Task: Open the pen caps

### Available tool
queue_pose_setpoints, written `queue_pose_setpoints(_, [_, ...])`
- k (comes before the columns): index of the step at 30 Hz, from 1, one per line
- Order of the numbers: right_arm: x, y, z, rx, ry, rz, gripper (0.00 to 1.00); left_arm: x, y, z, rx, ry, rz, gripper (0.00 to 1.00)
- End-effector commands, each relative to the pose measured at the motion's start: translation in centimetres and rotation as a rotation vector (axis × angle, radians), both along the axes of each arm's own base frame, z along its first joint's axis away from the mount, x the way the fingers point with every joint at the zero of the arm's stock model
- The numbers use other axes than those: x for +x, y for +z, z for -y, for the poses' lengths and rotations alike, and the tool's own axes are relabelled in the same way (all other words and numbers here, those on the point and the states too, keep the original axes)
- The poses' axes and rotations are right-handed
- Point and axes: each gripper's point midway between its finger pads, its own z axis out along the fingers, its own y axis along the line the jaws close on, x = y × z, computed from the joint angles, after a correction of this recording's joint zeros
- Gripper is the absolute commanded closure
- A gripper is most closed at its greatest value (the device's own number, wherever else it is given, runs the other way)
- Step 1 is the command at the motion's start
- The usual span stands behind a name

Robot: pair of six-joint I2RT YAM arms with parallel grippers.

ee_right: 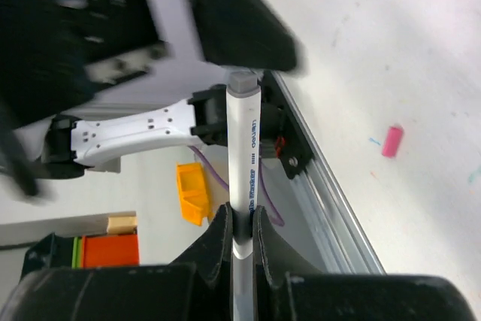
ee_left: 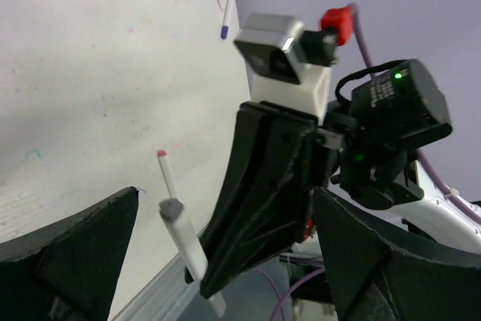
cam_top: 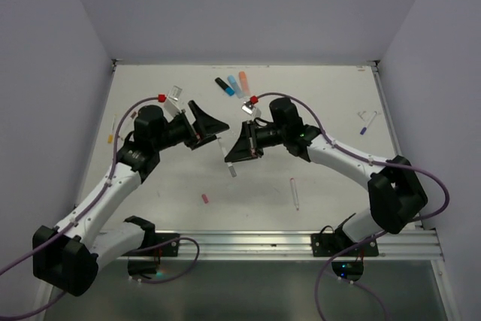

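Observation:
My right gripper (ee_right: 240, 216) (cam_top: 242, 148) is shut on a white marker barrel (ee_right: 243, 148) (ee_left: 184, 242) with a grey end (ee_right: 242, 80), held above the table. My left gripper (ee_left: 225, 201) (cam_top: 208, 122) faces it from the left, open, with nothing between its fingers (ee_left: 83, 253). A loose pink cap (cam_top: 204, 198) (ee_right: 391, 140) lies on the table in front of both grippers. A thin white pen with a pink cap (ee_left: 162, 155) (cam_top: 294, 193) lies to the right. Another pen with a purple cap (cam_top: 367, 122) (ee_left: 225, 20) rests far right.
Black, blue and salmon markers (cam_top: 232, 85) lie side by side at the back centre. A thin pen with a yellow end (cam_top: 113, 134) is near the left wall. A metal rail (cam_top: 301, 244) runs along the table's near edge. Grey walls close in three sides.

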Motion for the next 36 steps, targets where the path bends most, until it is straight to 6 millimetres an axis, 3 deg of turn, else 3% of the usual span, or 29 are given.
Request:
queue_pose_setpoints(1, [-0.1,-1.9,1.4,-0.102,-0.07,-0.009,1.0,0.1,1.6,-2.6,0.11,0.113,0.099,0.0])
queue_pose_setpoints(3, [1.0,-3.4,2.1,-0.171,-0.148,-0.017,1.0,-0.5,0.3,-3.5,0.14,0.152,0.065,0.0])
queue_pose_setpoints(7, [3.5,-5.5,3.9,-0.325,-0.284,-0.062,1.0,-1.9,0.2,-2.8,0.115,0.09,0.093,0.0])
queue_pose_setpoints(10, [5.7,-4.6,3.8,-0.339,-0.356,-0.065,1.0,-3.2,-0.4,-1.8,0.09,0.023,0.095,0.03])
queue_pose_setpoints(16, [8.5,-0.4,1.4,-0.205,-0.403,-0.047,1.0,-4.5,-1.6,0.3,0.059,-0.06,0.059,0.16])
queue_pose_setpoints(22, [8.4,1.1,0.8,-0.146,-0.408,-0.068,1.0,-4.2,-1.9,1.0,0.061,-0.074,0.054,0.23])
queue_pose_setpoints(27, [7.5,1.2,0.7,-0.125,-0.401,-0.094,1.0,-3.4,-2.3,1.6,0.066,-0.079,0.043,0.32])
queue_pose_setpoints(31, [7.0,1.5,0.7,-0.11,-0.399,-0.102,1.0,-2.8,-1.9,2.3,0.051,-0.097,0.066,0.46])
queue_pose_setpoints(36, [6.8,1.6,0.6,-0.106,-0.39,-0.102,1.0,-2.6,-2.0,2.5,0.042,-0.101,0.068,0.5])
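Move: The grey pen, pinched mid-barrel by the right fingers, slopes down towards the bases. Its lower, capped end lies about 9 cm back, 3 cm right and 5 cm below the open left hand, and some 4 cm back, 2 cm right and 3 cm below the right hand. The left gripper is roughly 6 cm ahead of the right, 1 cm left and 1 cm higher. On the table, the loose red cap lies some 15 cm back, 8 cm left and 21 cm below the left hand. Keeping its pinch on the barrel, the right hand dips about 5 cm, then swings forward and back up, ending some 7 cm farther forward and turned about 25 degrees clockwise. The left hand lifts clear to the left, then comes back and down around the pen's capped end, its wide-open fingers closing about halfway, with no clear touch yet. ##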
